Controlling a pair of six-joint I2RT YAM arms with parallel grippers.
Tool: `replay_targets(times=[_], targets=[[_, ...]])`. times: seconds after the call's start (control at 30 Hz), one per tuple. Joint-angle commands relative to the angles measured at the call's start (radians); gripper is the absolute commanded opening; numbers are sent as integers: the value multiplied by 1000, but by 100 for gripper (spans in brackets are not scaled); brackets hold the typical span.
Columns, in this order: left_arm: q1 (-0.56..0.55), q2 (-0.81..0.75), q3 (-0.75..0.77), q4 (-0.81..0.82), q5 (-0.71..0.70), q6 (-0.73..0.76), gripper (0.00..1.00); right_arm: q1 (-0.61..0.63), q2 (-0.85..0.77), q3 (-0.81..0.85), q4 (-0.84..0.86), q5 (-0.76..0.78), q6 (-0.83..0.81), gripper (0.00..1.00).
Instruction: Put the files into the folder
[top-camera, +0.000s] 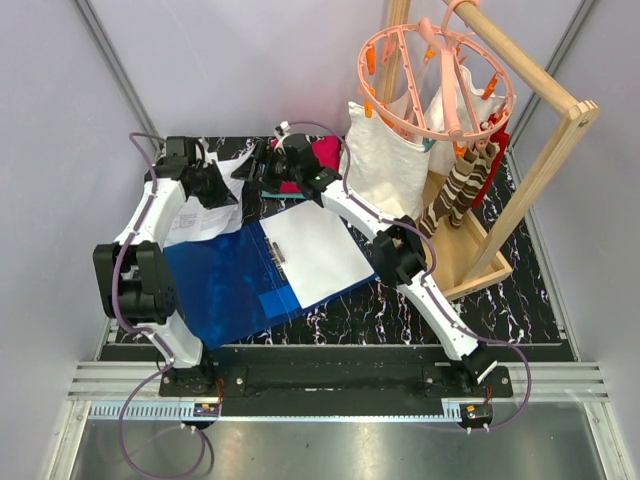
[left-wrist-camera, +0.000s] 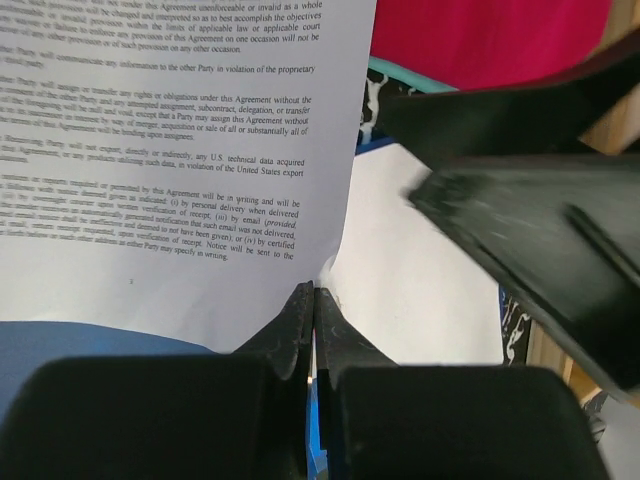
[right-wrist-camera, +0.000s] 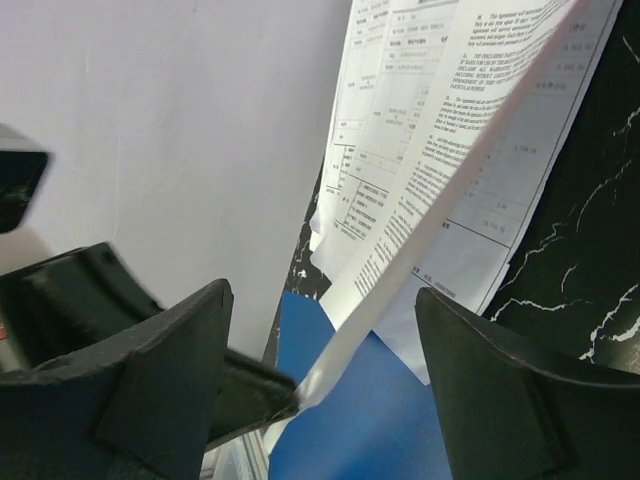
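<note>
The blue folder (top-camera: 225, 280) lies open on the dark marble table, with a blank white sheet (top-camera: 315, 250) on its right half. More printed files (top-camera: 198, 215) lie at its far left edge. My left gripper (top-camera: 222, 186) is shut on the edge of a printed sheet (left-wrist-camera: 200, 150), held lifted over the folder (left-wrist-camera: 60, 340); the pinch shows in the left wrist view (left-wrist-camera: 314, 291). My right gripper (top-camera: 284, 170) is open and empty right beside it. In the right wrist view (right-wrist-camera: 323, 293) the lifted sheet (right-wrist-camera: 450, 190) runs edge-on between its wide-apart jaws, over the folder (right-wrist-camera: 370, 420).
Folded red and teal clothes (top-camera: 322, 152) lie at the back behind the right gripper. A wooden rack (top-camera: 540, 160) at the right carries a pink round hanger (top-camera: 435, 75), a white cloth bag (top-camera: 385, 165) and striped socks (top-camera: 460, 190).
</note>
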Motion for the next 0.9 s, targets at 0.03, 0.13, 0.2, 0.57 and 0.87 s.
replay_targets(times=[0.03,0.13,0.2,0.57,0.87], targets=[[-27,-74,-22,8,-13,28,0,27,15,-6,-23,45,-6,82],[-32,-77,-37,11,4,33,0,30,-2,-34,-25,59,-26,82],[-39,-78,-37,11,16,37,0,30,10,-22,-25,50,-24,79],[-69,-146,-101,7,123,99,1,28,-16,-8,-45,-39,-170,0],[-62,-345,-187,103,160,27,59,-94,-491,-536,-267,-213,-467,0]])
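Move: The left hand already pinches the printed file near its lower right corner; the white file in the folder, where it is being taken, lies about 22 cm to this hand's right, 7 cm back and 11 cm below. The other papers sit some 16 cm left of it and 7 cm ahead. For the open right hand, the printed file's right edge is only about 4 cm below and 1 cm back; the red cloth is roughly 15 cm ahead, 17 cm right and 14 cm lower. Taking over the printed file, the right hand sinks about 5 cm, closes fully on its right edge, then draws back and right with its fingers tipping down some 15 degrees. The left hand carries the file back and right about 5 cm, turning slightly clockwise, then opens halfway, lets go and rises a little, still heading back. ##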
